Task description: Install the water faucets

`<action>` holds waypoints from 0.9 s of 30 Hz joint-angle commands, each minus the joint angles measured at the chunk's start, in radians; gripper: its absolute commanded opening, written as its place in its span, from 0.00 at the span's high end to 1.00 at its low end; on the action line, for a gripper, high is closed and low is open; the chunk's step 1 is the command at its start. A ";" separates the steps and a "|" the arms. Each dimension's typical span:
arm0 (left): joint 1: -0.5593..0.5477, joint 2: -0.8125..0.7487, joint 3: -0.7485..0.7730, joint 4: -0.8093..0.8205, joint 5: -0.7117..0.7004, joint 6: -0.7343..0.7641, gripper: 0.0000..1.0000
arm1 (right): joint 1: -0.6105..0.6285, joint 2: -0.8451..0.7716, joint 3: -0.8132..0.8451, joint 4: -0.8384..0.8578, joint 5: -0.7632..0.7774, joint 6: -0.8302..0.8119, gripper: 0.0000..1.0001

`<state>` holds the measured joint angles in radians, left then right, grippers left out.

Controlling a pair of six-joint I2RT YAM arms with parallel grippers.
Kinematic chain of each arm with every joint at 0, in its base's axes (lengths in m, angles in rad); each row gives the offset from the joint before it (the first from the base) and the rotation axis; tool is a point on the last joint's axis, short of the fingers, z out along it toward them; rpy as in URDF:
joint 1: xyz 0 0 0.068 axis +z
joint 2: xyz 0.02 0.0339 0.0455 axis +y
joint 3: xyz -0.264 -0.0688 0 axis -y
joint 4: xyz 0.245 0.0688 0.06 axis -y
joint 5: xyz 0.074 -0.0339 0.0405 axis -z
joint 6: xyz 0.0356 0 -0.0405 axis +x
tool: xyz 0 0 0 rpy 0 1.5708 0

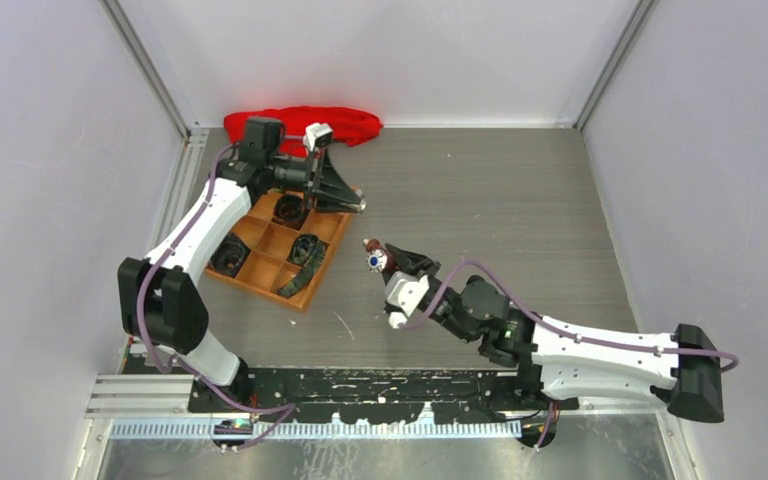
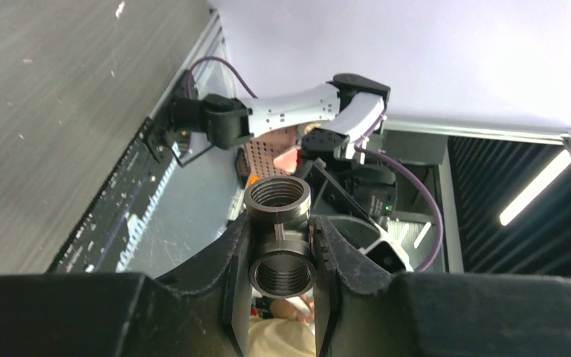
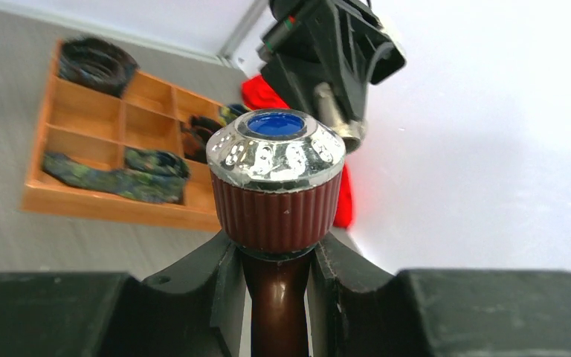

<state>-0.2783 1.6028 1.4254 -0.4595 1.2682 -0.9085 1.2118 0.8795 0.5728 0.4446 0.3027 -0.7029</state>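
A water faucet (image 3: pixel 275 186), reddish-brown with a ribbed knob and a silvery cap with a blue centre, is pinched by its stem in my right gripper (image 3: pixel 275 249), which is shut on it. In the top view that faucet (image 1: pixel 373 258) hangs over mid-table at the right gripper (image 1: pixel 388 262). My left gripper (image 2: pixel 279 232) is shut on a dark threaded pipe fitting (image 2: pixel 277 199) with two open threaded mouths. The left gripper (image 1: pixel 352 198) hovers by the far right corner of the wooden tray (image 1: pixel 305 297), its tips pointing toward the right gripper.
The orange wooden tray (image 3: pixel 111 208) has several compartments with dark coiled straps (image 1: pixel 306 249) in them. A red cloth (image 1: pixel 305 122) lies against the back wall. White walls close in the left, right and rear sides. The arm bases sit on a black rail (image 1: pixel 380 385) at the near edge.
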 commanded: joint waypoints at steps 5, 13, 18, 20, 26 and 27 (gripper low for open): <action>0.016 -0.045 0.003 -0.265 0.170 0.240 1.00 | 0.029 0.034 0.043 0.187 0.207 -0.192 1.00; 0.015 -0.059 -0.056 -0.247 0.176 0.241 1.00 | 0.025 0.050 -0.049 0.280 0.171 -0.287 1.00; 0.014 -0.079 -0.064 -0.292 0.161 0.280 1.00 | 0.025 -0.007 -0.151 0.344 0.073 -0.322 1.00; 0.014 -0.085 -0.068 -0.315 0.158 0.294 1.00 | 0.027 -0.052 -0.169 0.297 0.010 -0.330 1.00; -0.022 -0.068 -0.089 -0.394 0.146 0.337 1.00 | 0.043 -0.157 -0.169 0.122 -0.050 -0.364 1.00; -0.038 -0.066 -0.090 -0.398 0.148 0.340 1.00 | 0.046 -0.165 -0.167 0.109 -0.047 -0.370 1.00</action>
<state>-0.2790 1.5578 1.3388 -0.7773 1.3777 -0.6098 1.2407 0.7628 0.3851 0.5694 0.2993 -1.0241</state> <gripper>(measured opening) 0.295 0.360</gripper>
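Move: From the left gripper, which already holds the steel fitting, the faucet in the right gripper lies about 9 cm back, 5 cm to the right and roughly level. The rolled strap is 3 cm ahead, 10 cm left and 26 below; the orange box's middle is 7 cm ahead and 15 left, equally low. From the right gripper the fitting is about 9 cm ahead, 7 cm left, near level. Bring the left gripper back about 5 cm and a touch lower, keeping its pinch on the fitting, to cut its fore-and-aft offset from the faucet. Ease the right gripper a little forward and right, then back and down with a small rise at the end, rolling it some 15 degrees so its forward side lifts; both stay closed on their parts. ##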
